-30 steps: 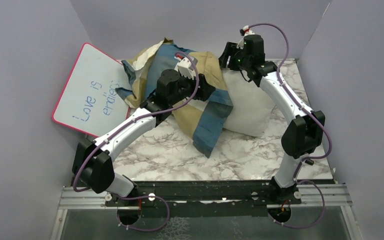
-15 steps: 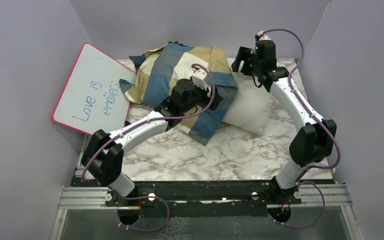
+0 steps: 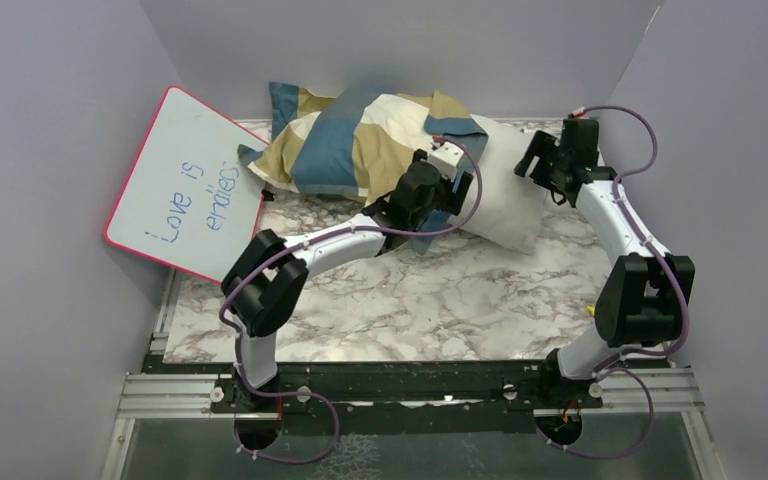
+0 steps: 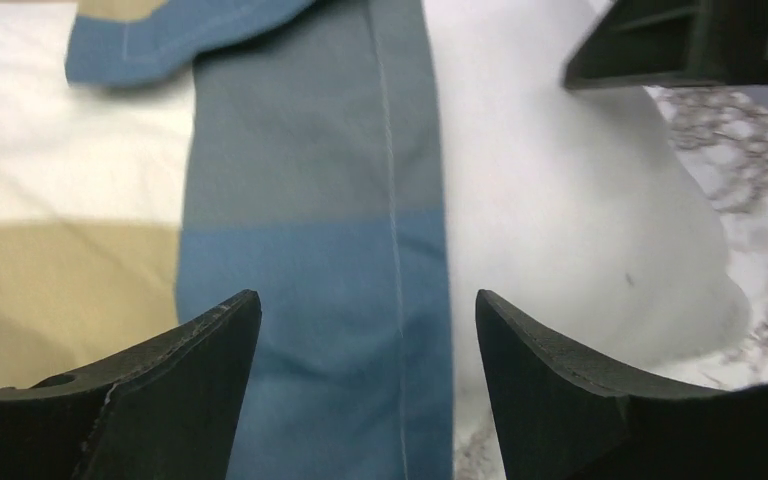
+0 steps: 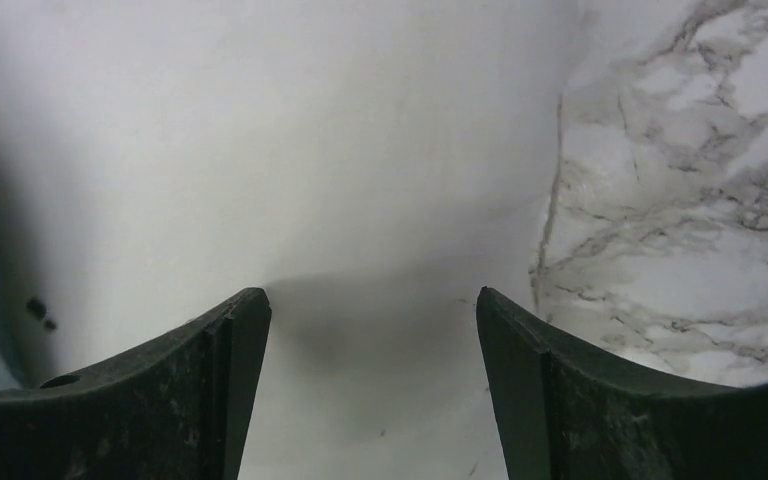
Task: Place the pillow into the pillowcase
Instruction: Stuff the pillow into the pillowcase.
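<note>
The checked blue, tan and cream pillowcase lies at the back of the table, covering most of the white pillow, whose right end sticks out of it. My left gripper hovers open at the pillowcase's open hem. In the left wrist view the blue pillowcase and the bare pillow lie between its spread fingers, left gripper holding nothing. My right gripper stands open at the pillow's exposed right end. The right wrist view shows the pillow under the open right gripper.
A pink-rimmed whiteboard leans against the left wall beside the pillowcase. Grey walls close in the back and both sides. The marble table runs forward to the arm bases. The table shows right of the pillow.
The pillowcase has slid further over the pillow and both now lie flatter toward the back. My left arm reached right to the hem. My right arm moved right and its jaws widened.
</note>
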Action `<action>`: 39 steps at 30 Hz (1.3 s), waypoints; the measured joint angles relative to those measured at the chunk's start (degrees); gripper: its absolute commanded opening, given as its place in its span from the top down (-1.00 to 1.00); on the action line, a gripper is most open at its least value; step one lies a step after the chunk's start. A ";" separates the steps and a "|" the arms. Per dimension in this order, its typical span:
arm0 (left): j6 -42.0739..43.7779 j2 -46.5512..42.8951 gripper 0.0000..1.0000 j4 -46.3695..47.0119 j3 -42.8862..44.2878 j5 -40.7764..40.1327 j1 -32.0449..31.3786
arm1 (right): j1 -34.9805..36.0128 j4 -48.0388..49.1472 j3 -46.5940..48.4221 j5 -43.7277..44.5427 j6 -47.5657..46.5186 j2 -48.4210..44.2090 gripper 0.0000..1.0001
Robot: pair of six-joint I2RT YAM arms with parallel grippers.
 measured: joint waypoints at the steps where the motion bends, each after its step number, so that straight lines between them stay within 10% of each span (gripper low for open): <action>1: 0.92 1.55 -0.60 0.09 1.22 -1.46 -0.11 | -1.18 0.24 -1.14 -0.72 0.35 -0.37 -0.61; 18: 9.90 14.78 -0.60 1.05 14.45 -8.68 -0.42 | -9.53 11.50 -12.07 -16.63 4.07 0.52 -0.55; 21: 9.90 16.17 -0.22 1.05 15.28 -8.63 -0.42 | -9.88 13.42 -12.72 -19.41 4.20 2.43 -0.48; 26: 9.79 17.64 1.00 1.03 16.85 -7.96 -0.50 | -10.32 17.16 -14.53 -23.91 4.37 3.13 -0.20; 39: 7.72 13.79 1.00 0.68 16.92 -3.15 -3.87 | -9.97 31.65 -26.01 -35.17 12.92 0.96 0.45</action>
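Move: The pillowcase's open hem lies about 6 cm ahead of the left hand, 3 cm to its right and 4 cm below, with the case's folded flap some 12 cm ahead, 2 cm left and 4 cm below. The bare pillow end is roughly 4 cm back, 4 cm left and 9 cm below the right hand, which has the hem about 9 cm to its left, 1 cm ahead and 3 cm below. The hem is met by the open left hand coming some 6 cm forward, with less rightward and down; its fingers shut and pinch the cloth, then draw it back, right and up. Onto the bare pillow the right hand sinks about 7 cm, first swinging right, then back left and inward while rolling some 30 degrees left side up, its fingers closing partway on a thick fold. ##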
